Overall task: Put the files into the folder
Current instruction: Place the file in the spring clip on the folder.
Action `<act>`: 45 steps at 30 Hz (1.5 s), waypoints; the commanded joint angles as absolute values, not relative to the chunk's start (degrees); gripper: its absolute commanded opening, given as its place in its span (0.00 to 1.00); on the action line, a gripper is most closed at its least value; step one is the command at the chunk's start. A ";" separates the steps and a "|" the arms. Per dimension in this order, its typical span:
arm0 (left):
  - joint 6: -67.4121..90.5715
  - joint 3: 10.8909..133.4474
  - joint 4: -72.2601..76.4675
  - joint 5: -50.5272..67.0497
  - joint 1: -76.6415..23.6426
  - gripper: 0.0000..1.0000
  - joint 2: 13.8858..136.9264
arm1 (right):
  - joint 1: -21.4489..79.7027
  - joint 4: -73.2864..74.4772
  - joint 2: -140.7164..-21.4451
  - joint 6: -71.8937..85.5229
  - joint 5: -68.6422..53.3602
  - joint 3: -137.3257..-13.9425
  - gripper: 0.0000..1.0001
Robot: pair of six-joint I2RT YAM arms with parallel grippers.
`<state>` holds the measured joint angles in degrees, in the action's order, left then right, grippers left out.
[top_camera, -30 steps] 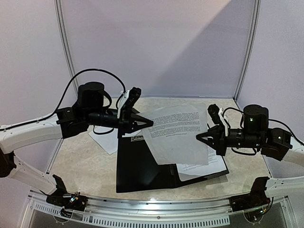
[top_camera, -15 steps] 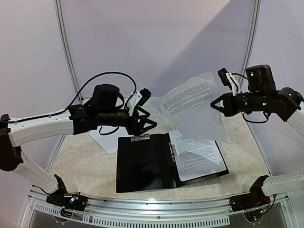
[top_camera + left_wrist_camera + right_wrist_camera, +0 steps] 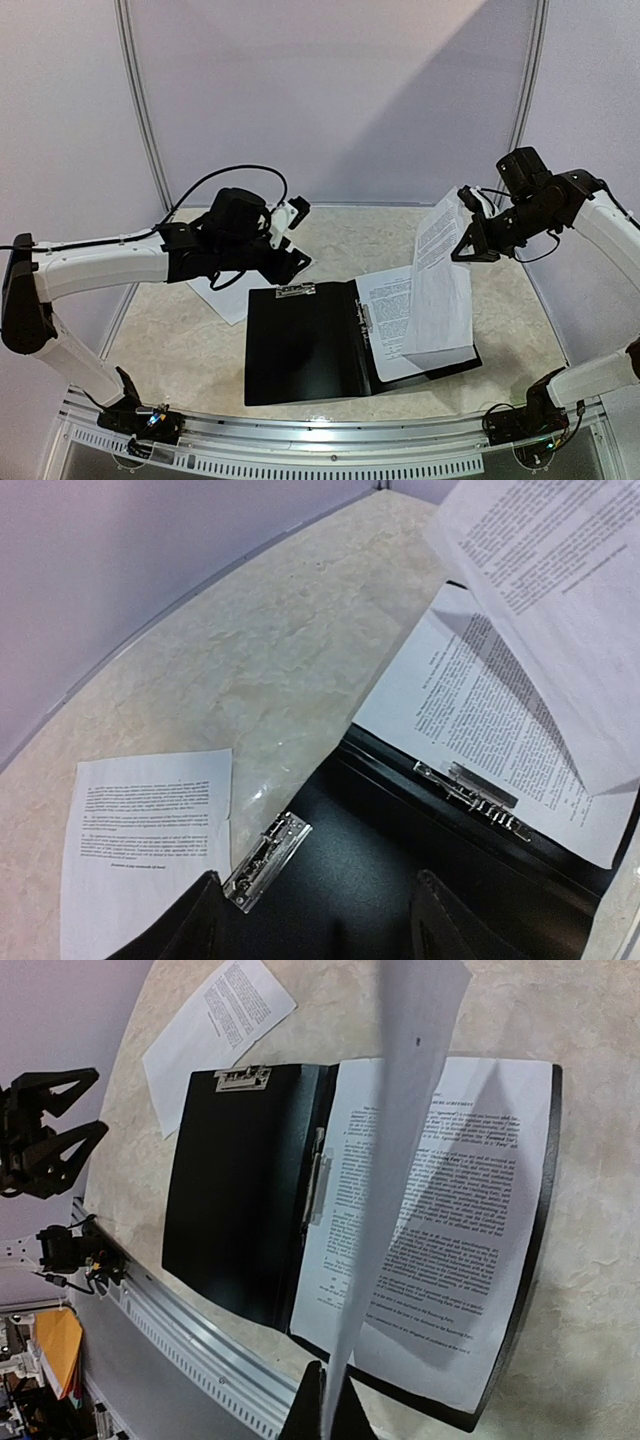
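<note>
The black folder (image 3: 300, 340) lies open on the table, with one printed sheet (image 3: 385, 315) of the files on its right half. My right gripper (image 3: 464, 250) is shut on the right side edge of another sheet (image 3: 440, 290). That sheet hangs almost upright over the folder's right half, its lower edge down at the sheet lying there. In the right wrist view the held sheet (image 3: 400, 1110) runs edge-on from the shut right gripper (image 3: 326, 1415). My left gripper (image 3: 298, 262) hovers open above the folder's top left corner, near the metal clip (image 3: 268, 858); its fingers (image 3: 190, 925) hold nothing.
A third printed sheet (image 3: 228, 295) lies loose on the marble table left of the folder, also in the left wrist view (image 3: 145, 850). White walls stand close around the table. An aluminium rail (image 3: 330, 455) runs along the near edge.
The left gripper let go of the sheet, opened and drew back left. The right gripper carried the sheet up, then swung it down over the folder's right half, where it now hangs.
</note>
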<state>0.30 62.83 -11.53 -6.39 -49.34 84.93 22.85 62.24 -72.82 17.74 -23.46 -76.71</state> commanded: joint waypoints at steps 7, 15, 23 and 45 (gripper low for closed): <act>2.06 63.82 -13.36 -7.65 -46.85 0.63 86.61 | 22.64 66.66 -77.21 17.41 -25.39 -70.78 0.00; 2.15 64.19 -13.98 -5.82 -46.76 0.62 88.10 | 22.63 62.96 -86.95 14.89 -10.77 -72.87 0.00; 2.13 65.21 -15.26 -3.96 -46.68 0.62 90.20 | 22.74 62.97 -95.87 11.56 -7.30 -76.60 0.00; 1.71 65.65 -15.68 -2.42 -46.41 0.61 91.49 | 27.24 60.27 -101.54 9.46 -7.06 -79.80 0.00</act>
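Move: The file's sheet hangs from the right hand, and the spine's spring clip lies about 15 cm to that hand's left, 4 cm ahead and 24 cm below. The first sheet, on the right cover, is centred almost underneath, some 3 cm left and 2 cm ahead; the corner clip is about 30 cm left and 13 cm ahead. From the left hand the spring clip lies some 14 cm right, 2 cm back, 20 cm below. The hanging sheet is lowered over the right cover by the right hand, which keeps its pinch on the sheet's right-hand margin: after a slight draw back, it sinks about 15 cm, then works some 7 cm forward while still sinking, its fingers tilting some 30 degrees to point nearly straight down. The left hand, empty and still open, sinks about 4 cm above the left cover, tipping slightly downward. ##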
